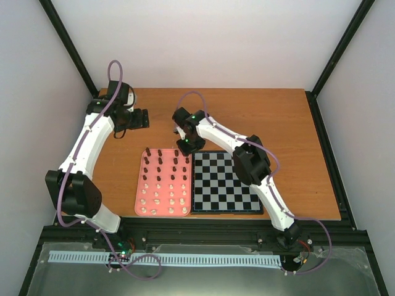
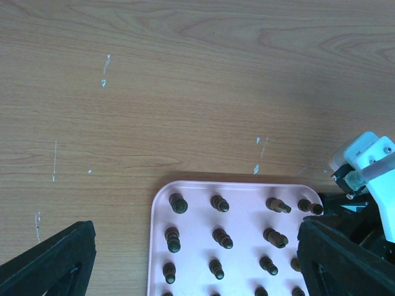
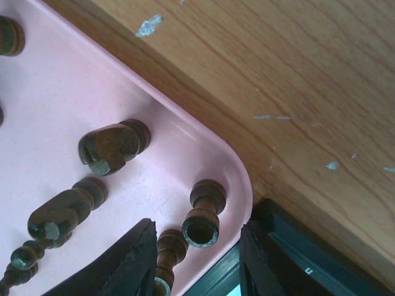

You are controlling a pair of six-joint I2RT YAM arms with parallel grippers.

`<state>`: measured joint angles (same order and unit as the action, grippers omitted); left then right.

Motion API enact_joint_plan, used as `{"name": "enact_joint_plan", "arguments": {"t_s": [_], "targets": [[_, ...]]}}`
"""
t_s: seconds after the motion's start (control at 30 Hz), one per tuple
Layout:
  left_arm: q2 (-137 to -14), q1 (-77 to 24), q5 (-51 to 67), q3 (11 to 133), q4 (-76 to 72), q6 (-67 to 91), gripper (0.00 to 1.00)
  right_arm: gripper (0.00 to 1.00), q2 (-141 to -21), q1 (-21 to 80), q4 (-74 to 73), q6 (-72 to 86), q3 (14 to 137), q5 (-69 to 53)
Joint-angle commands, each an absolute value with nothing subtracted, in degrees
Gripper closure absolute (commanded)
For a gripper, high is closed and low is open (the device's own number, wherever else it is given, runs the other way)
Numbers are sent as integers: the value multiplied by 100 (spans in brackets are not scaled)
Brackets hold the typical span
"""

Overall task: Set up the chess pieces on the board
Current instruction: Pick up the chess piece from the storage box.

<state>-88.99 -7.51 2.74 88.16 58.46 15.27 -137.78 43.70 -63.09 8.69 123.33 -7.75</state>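
The chess pieces stand in rows on a pink tray [image 1: 139,191], dark ones [image 1: 162,161] at the far end and cream ones [image 1: 157,198] at the near end. The board [image 1: 225,182] lies bare to the tray's right. My right gripper [image 3: 197,259] hangs low over the tray's far right corner. Its fingers [image 3: 133,262] straddle a dark rook [image 3: 202,227] with gaps on both sides, and a second dark piece [image 3: 168,246] stands against the left finger. My left gripper [image 2: 197,246] is wide open above the tray's far left corner, holding nothing.
Bare wooden table [image 1: 247,117] stretches behind the tray and board. The board's black border [image 3: 296,246] runs right beside the tray corner. The right arm's wrist [image 2: 370,166] shows at the right edge of the left wrist view. Black frame posts [image 1: 68,43] flank the table.
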Motion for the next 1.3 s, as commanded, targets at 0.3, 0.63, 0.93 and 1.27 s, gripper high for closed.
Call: {"name": "enact_joint_plan", "arguments": {"t_s": [0.3,0.63,0.93,1.27], "targets": [[-8959,-765,289,8910,5920,1512,0,74,-14013,4421,-6477,839,12761,-771],[-8873,-769,298,8805,5907,1512,0,77,-14052,4430,-6537,820,12770,-862],[-8881,-765,317,8819,5905,1511,0,73,-14106,4447,-6581,817,12814,-862],[-8877,-765,311,8789,5893,1512,0,97,-14032,4447,-6618,800,12852,-816]]}}
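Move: The dark rook in the storage box's far right corner already stands almost under the right hand, between its half-open fingers, its middle about 2 cm below them. The knight stands roughly 4 cm to the left, level with that rook. Another dark piece is some 3 cm back, straight behind the rook; the chessboard's middle lies around 14 cm right and 10 cm back. From the left hand, the rook is about 15 cm right, 2 cm back and 20 cm down. The corner rook gets pinched near its top by the right hand's fingers, which close from a third open to nearly shut, easing open a touch midway before the final squeeze. The hand almost holds its place meanwhile, edging under half a centimetre left, rising slightly and then sinking about 1 cm at the rook, pointing down without turning. ##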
